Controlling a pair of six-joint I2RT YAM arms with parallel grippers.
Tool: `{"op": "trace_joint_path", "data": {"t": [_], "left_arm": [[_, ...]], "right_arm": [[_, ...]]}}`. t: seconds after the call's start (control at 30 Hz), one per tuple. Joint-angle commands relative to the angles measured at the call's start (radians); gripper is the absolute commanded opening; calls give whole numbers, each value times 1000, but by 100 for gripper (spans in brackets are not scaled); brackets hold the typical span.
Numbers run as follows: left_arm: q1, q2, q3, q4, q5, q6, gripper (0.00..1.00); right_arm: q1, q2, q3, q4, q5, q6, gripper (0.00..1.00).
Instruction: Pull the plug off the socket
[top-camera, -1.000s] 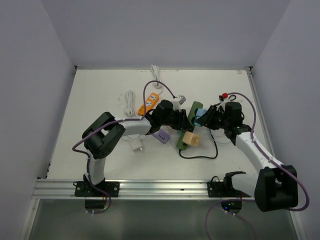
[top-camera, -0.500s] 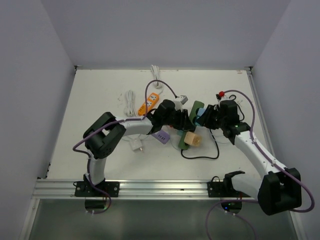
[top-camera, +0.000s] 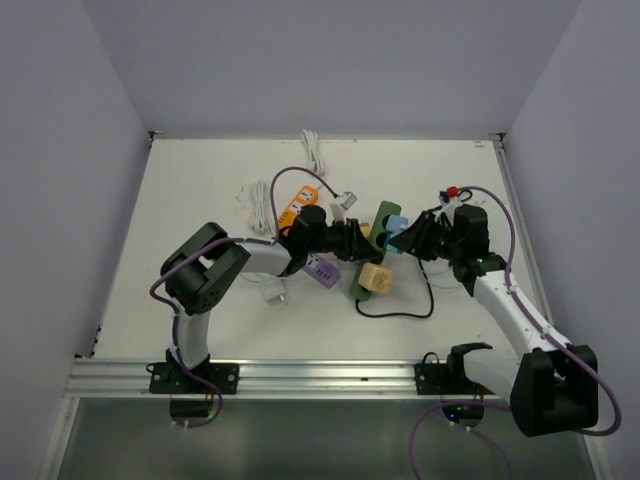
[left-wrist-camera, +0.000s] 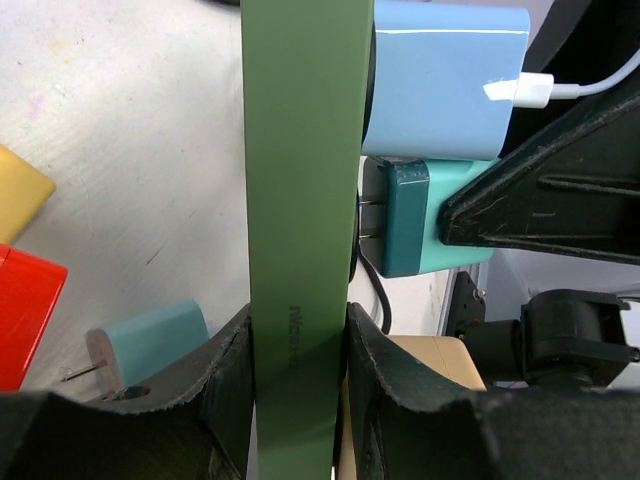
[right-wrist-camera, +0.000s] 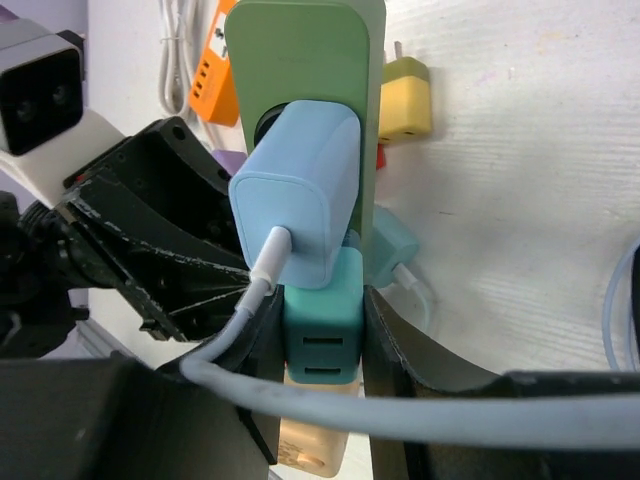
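A green power strip (left-wrist-camera: 300, 150) stands on edge between my left gripper (left-wrist-camera: 297, 380), which is shut on its lower part. Three plugs sit on its face: a light-blue adapter (right-wrist-camera: 300, 200) with a white cable, a teal plug (right-wrist-camera: 322, 330) below it, and a beige adapter (right-wrist-camera: 315, 440) lowest. My right gripper (right-wrist-camera: 322, 350) is shut on the teal plug from both sides. In the left wrist view the teal plug (left-wrist-camera: 420, 215) stands slightly off the strip, with its metal prongs showing in the gap. From above, both grippers meet at the strip (top-camera: 383, 216) mid-table.
Around the strip lie an orange power strip (top-camera: 300, 203), a coiled white cable (top-camera: 262, 205), a purple adapter (top-camera: 322, 270), a white adapter (top-camera: 272, 292) and a black cable loop (top-camera: 400, 310). A yellow plug (right-wrist-camera: 405, 100) and a pale teal plug (left-wrist-camera: 150, 340) lie close behind the strip.
The left wrist has drawn back to the left and the right wrist a little to the right, each keeping its grip. The strip's top end has shifted slightly.
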Motion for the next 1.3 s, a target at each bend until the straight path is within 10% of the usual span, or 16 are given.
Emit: {"op": "trace_joint_path", "data": {"t": [0.0, 0.97, 1.27], "left_arm": [[39, -31, -36, 186, 32, -56, 0], [22, -110, 87, -126, -137, 93, 0], [22, -119, 88, -154, -126, 102, 0]], "right_arm": [[-7, -18, 6, 112, -134, 64, 0], [-8, -42, 13, -192, 269, -131, 0], [-10, 76, -20, -81, 269, -109, 25]]}}
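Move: The green strip's socket for the teal plug sits just off the right fingertips, about 2 cm ahead, 3 cm left and 2 cm below, with the plug already pinched in that hand. The blue plug stands some 4 cm ahead of the right hand and 1 cm left, slightly higher; the tan plug is about 7 cm back, 4 cm left and 4 cm lower. From the left hand gripping the strip, the teal plug lies roughly 3 cm ahead, 6 cm right and 2 cm higher. The teal plug, its prongs already partly bared, comes free of the green strip in the right fingers' unchanged grip: that hand first rises about 2.5 cm, then swings down nearly 10 cm and some 5 cm right, away from the strip, its fingers tipping further down. The left hand keeps its pinch on the strip and draws it a few centimetres forward and left. ##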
